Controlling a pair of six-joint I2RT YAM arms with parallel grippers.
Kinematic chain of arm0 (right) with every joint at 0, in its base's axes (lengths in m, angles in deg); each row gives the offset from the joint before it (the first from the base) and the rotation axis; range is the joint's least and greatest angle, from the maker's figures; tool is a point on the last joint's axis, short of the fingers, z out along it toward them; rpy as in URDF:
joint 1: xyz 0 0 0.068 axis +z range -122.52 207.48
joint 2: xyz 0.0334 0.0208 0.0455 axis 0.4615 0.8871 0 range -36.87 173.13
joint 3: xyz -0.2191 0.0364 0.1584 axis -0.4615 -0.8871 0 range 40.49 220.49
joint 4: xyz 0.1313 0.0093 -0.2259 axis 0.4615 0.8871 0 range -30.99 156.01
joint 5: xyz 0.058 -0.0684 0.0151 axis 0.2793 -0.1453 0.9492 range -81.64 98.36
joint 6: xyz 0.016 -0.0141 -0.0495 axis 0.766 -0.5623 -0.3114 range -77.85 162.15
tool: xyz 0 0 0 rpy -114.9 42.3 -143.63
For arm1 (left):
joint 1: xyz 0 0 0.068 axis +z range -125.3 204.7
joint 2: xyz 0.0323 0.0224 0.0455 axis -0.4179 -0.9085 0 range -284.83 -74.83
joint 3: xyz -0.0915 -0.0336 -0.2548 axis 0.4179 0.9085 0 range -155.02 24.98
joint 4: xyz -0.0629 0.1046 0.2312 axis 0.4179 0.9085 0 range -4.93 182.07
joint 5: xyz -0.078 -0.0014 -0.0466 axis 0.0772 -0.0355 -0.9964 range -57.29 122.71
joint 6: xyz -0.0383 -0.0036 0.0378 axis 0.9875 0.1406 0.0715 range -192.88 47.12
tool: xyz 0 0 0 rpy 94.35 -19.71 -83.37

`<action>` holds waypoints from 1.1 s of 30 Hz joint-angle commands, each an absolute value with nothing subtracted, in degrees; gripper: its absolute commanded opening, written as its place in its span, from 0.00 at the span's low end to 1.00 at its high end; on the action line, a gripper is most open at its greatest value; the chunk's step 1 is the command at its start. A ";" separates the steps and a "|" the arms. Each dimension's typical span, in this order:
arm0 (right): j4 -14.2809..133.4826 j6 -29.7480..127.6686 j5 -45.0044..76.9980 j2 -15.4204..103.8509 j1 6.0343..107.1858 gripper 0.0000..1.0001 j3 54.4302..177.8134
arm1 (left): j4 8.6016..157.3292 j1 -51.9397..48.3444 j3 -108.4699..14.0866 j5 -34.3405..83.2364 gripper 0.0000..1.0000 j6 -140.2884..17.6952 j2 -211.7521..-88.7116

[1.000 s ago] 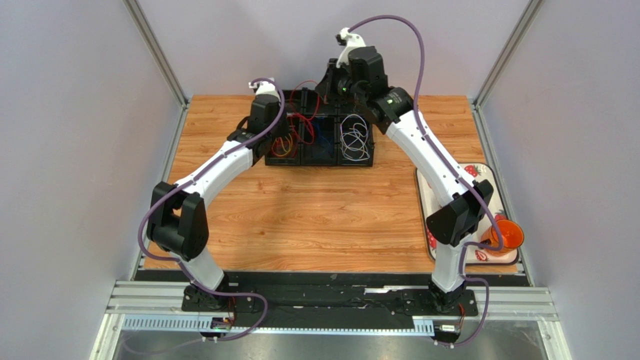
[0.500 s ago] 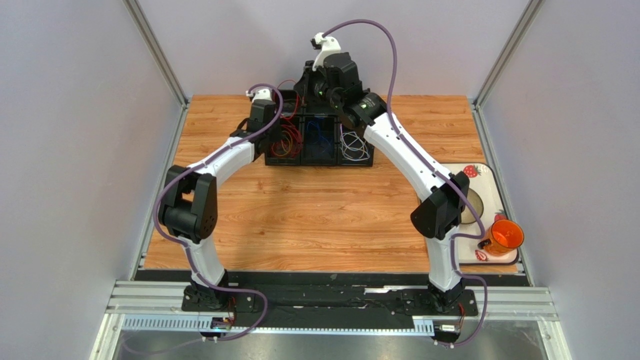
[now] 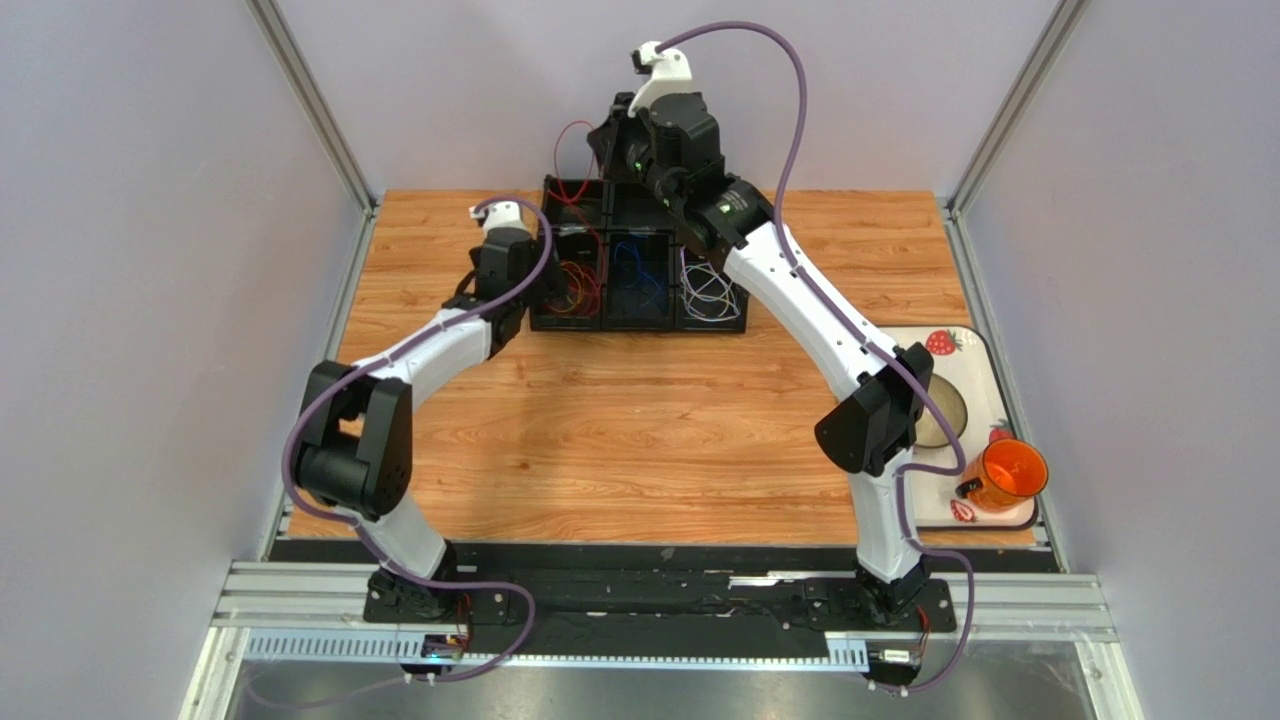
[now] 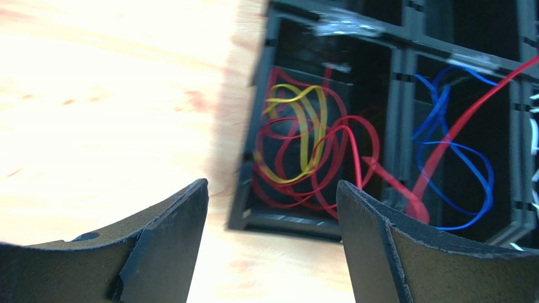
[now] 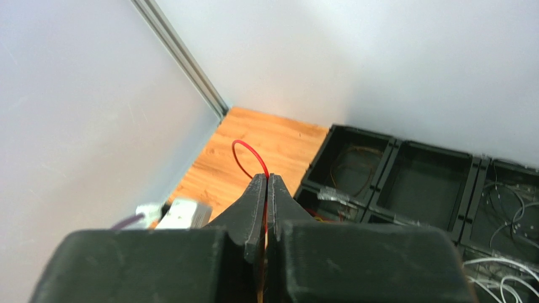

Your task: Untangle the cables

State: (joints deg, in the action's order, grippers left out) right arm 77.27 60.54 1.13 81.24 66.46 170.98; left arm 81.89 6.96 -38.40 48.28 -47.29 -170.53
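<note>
A black compartment tray (image 3: 639,320) stands at the far middle of the table and holds the cables. Red cables (image 4: 329,158) and yellow cables (image 4: 310,120) lie looped together in its front left cell, blue cables (image 4: 455,151) in the middle cell, white cables (image 3: 709,288) in the right cell. My left gripper (image 4: 272,184) is open just off the tray's front left corner, with nothing between its fingers. My right gripper (image 5: 266,178) hangs raised over the tray's back left and is shut on a red cable (image 5: 243,148), which loops out past the fingertips. A taut red strand (image 4: 468,120) rises across the blue cell.
A strawberry-patterned tray (image 3: 962,348) with an orange cup (image 3: 1014,473) sits at the table's right edge. Grey walls and metal posts (image 3: 308,98) enclose the table on three sides. A thin brownish wire (image 5: 354,170) lies in the tray's back left cell.
My left gripper has opened and drawn back to the left, away from the tray. My right gripper has moved left and higher with the red cable in it.
</note>
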 commanded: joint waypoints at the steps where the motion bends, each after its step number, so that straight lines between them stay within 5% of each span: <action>1: 70.70 60.60 -0.17 82.75 66.77 0.00 174.61 | 74.44 7.65 -33.04 55.71 0.82 -45.72 -163.87; 14: 63.33 58.14 -3.42 85.38 66.95 0.00 176.19 | 64.33 10.37 -17.65 61.10 0.81 -39.83 -154.54; 33: 32.12 46.98 -23.99 98.83 66.94 0.00 181.20 | 61.87 11.08 -17.74 58.90 0.77 -39.39 -158.50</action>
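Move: The front-left compartment, with its red and yellow cables, lies about 7 cm left of the right hand, roughly level fore-and-aft and 36 cm below. From there the blue cable is some 11 cm to the right and 2 cm farther out. The rear-left compartment sits about 12 cm beyond the front-left one. From the open left hand, the front-left cables are about 3 cm ahead, 5 cm right and 11 cm down. Keeping its pinch on the red cable, the right hand rises and then carries it mostly forward over the box, about 8 cm out and 5 cm up, fingers tipping upward and swinging clockwise. The left hand, open and empty, draws off left and back from the front-left compartment, some 9 cm, turning counter-clockwise, then waits beside the box. ##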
